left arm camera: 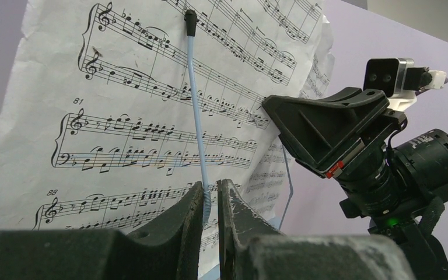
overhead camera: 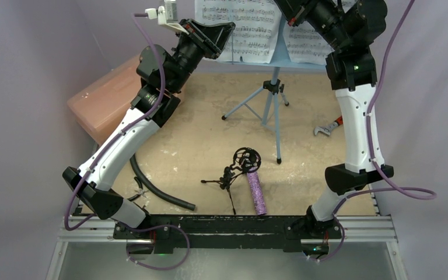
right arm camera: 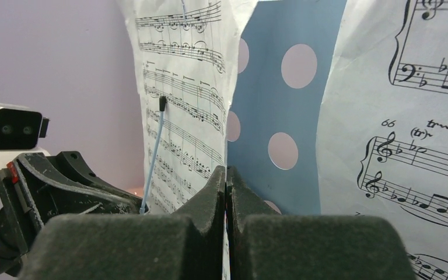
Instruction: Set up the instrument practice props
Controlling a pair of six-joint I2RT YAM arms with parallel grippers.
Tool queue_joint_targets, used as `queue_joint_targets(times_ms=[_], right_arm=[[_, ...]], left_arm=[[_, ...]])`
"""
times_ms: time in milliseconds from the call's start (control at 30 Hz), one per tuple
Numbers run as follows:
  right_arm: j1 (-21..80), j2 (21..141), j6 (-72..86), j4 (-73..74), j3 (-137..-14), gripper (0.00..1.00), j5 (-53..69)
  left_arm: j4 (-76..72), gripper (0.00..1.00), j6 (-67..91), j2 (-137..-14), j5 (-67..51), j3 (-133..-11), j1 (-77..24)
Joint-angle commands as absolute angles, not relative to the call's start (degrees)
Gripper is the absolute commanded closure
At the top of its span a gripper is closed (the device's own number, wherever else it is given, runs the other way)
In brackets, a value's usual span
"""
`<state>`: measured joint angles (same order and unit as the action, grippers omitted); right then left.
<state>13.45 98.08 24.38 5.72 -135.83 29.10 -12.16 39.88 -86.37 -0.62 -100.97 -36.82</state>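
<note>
The light blue perforated music stand stands on its tripod at the back, with white sheet-music pages on its desk. My left gripper is at the left page. Its jaws are closed to a narrow slit on the stand's thin blue page-holder arm. My right gripper is shut on the inner edge of that same page, in front of the blue desk. The purple microphone lies beside the black mic stand, near the front.
A pink translucent box sits at the left behind my left arm. A black curved hose lies front left. A wrench lies near my right arm. A second page hangs on the right of the desk.
</note>
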Motion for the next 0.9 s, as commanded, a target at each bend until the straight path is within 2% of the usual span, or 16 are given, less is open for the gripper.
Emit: queue_joint_targets(times_ms=[0, 67, 267, 533, 733, 867], right_arm=[[13.6, 95.5, 24.5, 2.4, -137.2, 1.0, 28.3], [13.6, 95.2, 24.3, 2.4, -137.2, 1.0, 27.6], [13.6, 93.0, 23.9, 0.7, -134.9, 0.72, 25.8], [13.6, 88.4, 24.4, 0.1, -131.4, 0.46, 23.3], [13.6, 83.5, 24.1, 0.8, -126.1, 0.27, 23.2], [13.6, 79.1, 23.9, 2.6, -121.4, 0.11, 22.9]], left_arm=[[-12.9, 0.85, 39.9, -84.5, -0.2, -100.9, -37.0], [-12.8, 0.82, 39.8, -84.3, -0.1, -101.0, -36.9], [-13.2, 0.55, 38.8, -82.5, 1.9, -99.7, -36.9], [-17.4, 0.35, 38.8, -78.3, 4.0, -94.7, -37.0], [-20.5, 0.08, 38.9, -75.4, 4.3, -90.4, -36.9], [-23.5, 0.01, 38.7, -73.0, 4.9, -86.9, -37.0]])
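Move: The left gripper still has the left page holder between its fingers, the wire's middle about 3 cm above them; the left sheet's middle is some 3 cm farther out, 4 cm to the right and 6 cm up. The right gripper's shut tips are at that sheet's right edge, the sheet's middle about 10 cm left, 2 cm back and 5 cm lower. The right sheet's middle is some 12 cm right of them, 1 cm back and 5 cm lower. Open the left fingers wide to let go of the page holder, then ease that gripper to its left and back, about 5 cm off the left sheet. Meanwhile open the shut right fingers most of the way and bring that gripper off the sheet's right edge, back some 8 cm towards the base, rising and drifting a little right as its fingers tip slightly further up. ##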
